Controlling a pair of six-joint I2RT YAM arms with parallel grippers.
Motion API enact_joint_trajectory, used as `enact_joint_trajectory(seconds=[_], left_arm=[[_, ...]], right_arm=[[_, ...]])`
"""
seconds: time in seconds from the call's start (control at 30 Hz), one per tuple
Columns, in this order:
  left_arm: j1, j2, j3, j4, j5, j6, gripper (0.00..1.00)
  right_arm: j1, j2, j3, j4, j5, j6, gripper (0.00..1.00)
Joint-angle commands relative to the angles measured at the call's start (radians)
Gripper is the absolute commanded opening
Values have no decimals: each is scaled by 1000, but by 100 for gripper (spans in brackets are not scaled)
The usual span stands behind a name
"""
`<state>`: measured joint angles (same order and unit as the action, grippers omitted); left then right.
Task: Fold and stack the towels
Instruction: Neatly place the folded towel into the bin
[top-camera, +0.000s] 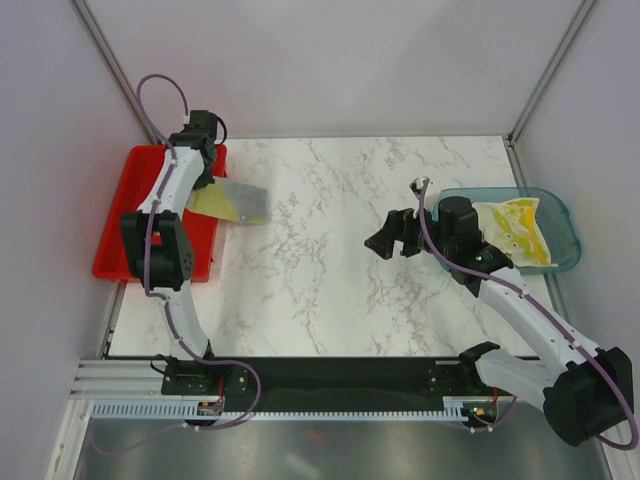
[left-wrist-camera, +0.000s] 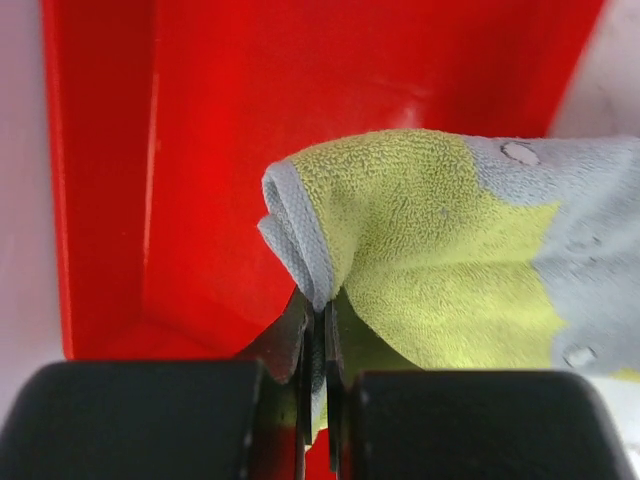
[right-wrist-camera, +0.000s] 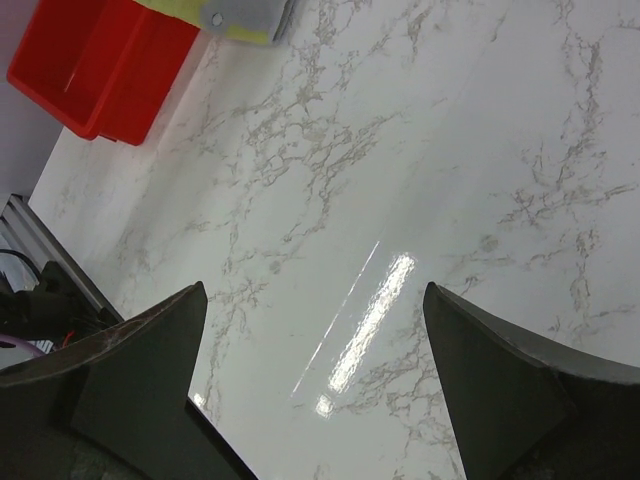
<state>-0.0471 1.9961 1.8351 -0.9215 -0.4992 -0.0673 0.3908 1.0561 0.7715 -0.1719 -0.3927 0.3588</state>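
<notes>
A yellow-green and grey towel (top-camera: 238, 201) hangs from my left gripper (top-camera: 205, 172), which is shut on its folded grey edge. The cloth reaches from the right rim of the red tray (top-camera: 115, 240) out over the marble. In the left wrist view the towel (left-wrist-camera: 430, 240) is bunched between the closed jaws of my left gripper (left-wrist-camera: 325, 312), above the tray floor (left-wrist-camera: 200, 150). More towels (top-camera: 515, 232), yellow and cream, lie crumpled in the teal bin (top-camera: 566, 218). My right gripper (top-camera: 388, 241) hovers open over the table's middle right, and between its fingers only bare marble shows (right-wrist-camera: 312, 292).
The red tray (right-wrist-camera: 90, 70) stands at the table's left edge and the teal bin at the right edge. The held towel (right-wrist-camera: 240, 15) shows at the top of the right wrist view. Grey walls close in the back and sides. The arm bases sit along the near edge.
</notes>
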Motion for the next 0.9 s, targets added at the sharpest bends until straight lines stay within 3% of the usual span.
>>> enact_joint_trajectory(seconds=[0.0, 0.4, 0.87], left_arm=[[36, 24, 24, 91, -104, 52, 2], [207, 133, -14, 182, 59, 86, 2], [283, 268, 6, 256, -24, 138, 2]], right_arm=[[2, -11, 15, 92, -49, -3, 98], [10, -125, -20, 115, -92, 9, 98], [14, -136, -6, 81, -60, -15, 98]])
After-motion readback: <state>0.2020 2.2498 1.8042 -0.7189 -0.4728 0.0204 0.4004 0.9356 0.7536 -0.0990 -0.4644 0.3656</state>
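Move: The left hand still pinches the folded towel by its end, already just inside the bin's right rim. The red bin's middle lies about 15 cm to its left, 2 cm back and roughly 12 cm below. The towel's middle hangs some 7 cm to this hand's right, 4 cm back and 5 cm lower. From the right hand, the bin's middle is roughly 62 cm left, 16 cm ahead and 17 cm below. Keeping its shut-finger pinch on the towel's end, the left hand carries the towel left towards the bin's middle, about 12 cm, travelling level at first and then also sinking some 11 cm down into the bin. The wrist turns about 10 degrees counter-clockwise. The empty right hand, fingers still wide open, rises about 5 cm and tips up slightly. ##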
